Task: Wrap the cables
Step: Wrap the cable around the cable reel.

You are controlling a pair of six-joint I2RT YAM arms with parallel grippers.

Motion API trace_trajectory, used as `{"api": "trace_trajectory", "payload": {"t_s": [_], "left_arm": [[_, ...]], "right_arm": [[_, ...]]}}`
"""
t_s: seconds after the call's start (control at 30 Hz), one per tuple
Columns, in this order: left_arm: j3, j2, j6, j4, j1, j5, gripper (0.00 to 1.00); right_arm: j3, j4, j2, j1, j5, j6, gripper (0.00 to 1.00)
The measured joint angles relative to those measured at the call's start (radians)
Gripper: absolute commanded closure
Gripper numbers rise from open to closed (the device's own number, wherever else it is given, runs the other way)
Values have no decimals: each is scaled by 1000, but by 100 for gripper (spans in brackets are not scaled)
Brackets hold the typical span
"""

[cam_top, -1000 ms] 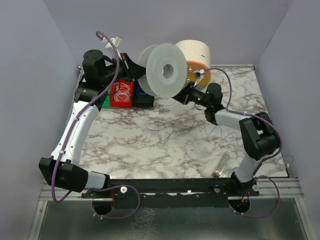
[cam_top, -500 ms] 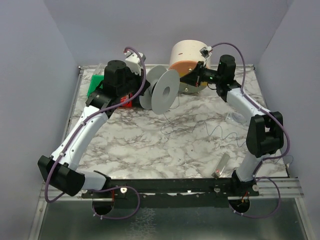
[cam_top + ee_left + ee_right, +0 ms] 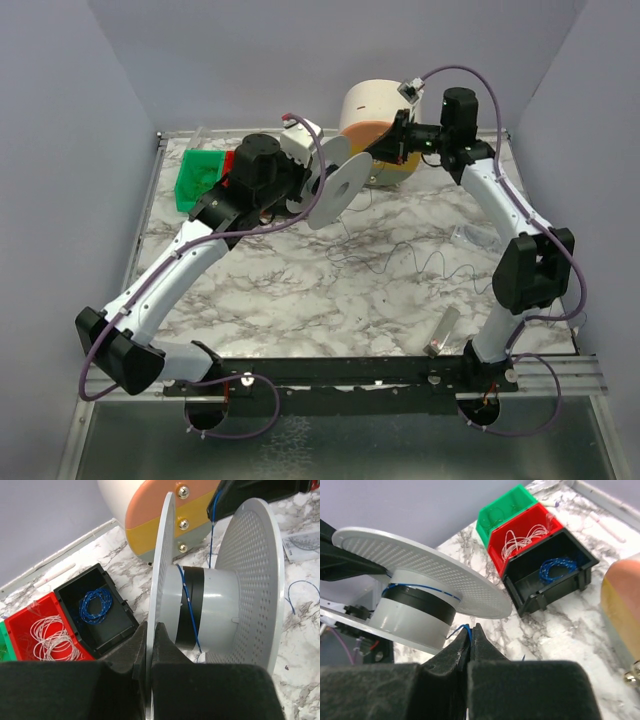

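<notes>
My left gripper [image 3: 151,626] is shut on the rim of one flange of a grey perforated spool [image 3: 252,580], held on edge above the table's back middle [image 3: 335,190]. The cable [image 3: 189,605] is a hair-thin wire, blue in the wrist views. It crosses the black band on the spool's hub and rises to my right gripper [image 3: 470,628], which is shut on it just beside the hub [image 3: 410,615]. The rest of the cable [image 3: 385,262] lies in loose squiggles on the marble table. In the top view my right gripper [image 3: 385,152] sits just behind the spool.
A round cream, orange and yellow drum [image 3: 380,110] stands at the back, close behind both grippers. Green [image 3: 505,510], red [image 3: 540,517] and black [image 3: 520,587] bins sit at the back left, with white and blue coils inside. A clear bag [image 3: 470,235] and a small clear tube [image 3: 443,332] lie at the right.
The left arm has lowered the spool and turned it. The right arm has swung back and up toward the drum, drawing the wire with it.
</notes>
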Motion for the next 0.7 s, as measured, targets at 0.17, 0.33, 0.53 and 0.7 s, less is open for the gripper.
{"api": "trace_trajectory", "payload": {"t_s": [0.17,0.33,0.53,0.7], "left_arm": [[-6,6,62,0,-11,-1,100],[-18,21,124,-9,-42,-80,100],[-23,80,133,-6,-75,-195,100],[-23,134,131,-6,-87,-318,100]], "right_arm": [[135,-202,11,-11,8,-138,100],[174,-303,18,-45,-61,-187,100],[27,-46,-4,-47,-192,54,100],[-129,346,-27,5,-288,415,100]]}}
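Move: The left gripper already grips the reel by its left flange; the hub lies about 7 cm to its right, 3 cm ahead and slightly below. From the right gripper, which pinches the blue cable, that hub is about 6 cm left, 5 cm back and a little lower. The orange-faced drum stands some 7 cm ahead, 3 cm right and 20 cm below this right hand; the black box is 16 cm left, 4 cm back and 27 cm below. Lower the left gripper about 6 cm, easing it slightly forward late on, and roll it so its left side rises some 15 degrees, keeping the flange gripped. Meanwhile lift the right gripper about 2 cm with a small drift right, then sweep it back about 6 cm and a little left, above the sinking reel, swinging counter-clockwise with the cable still pinched. ##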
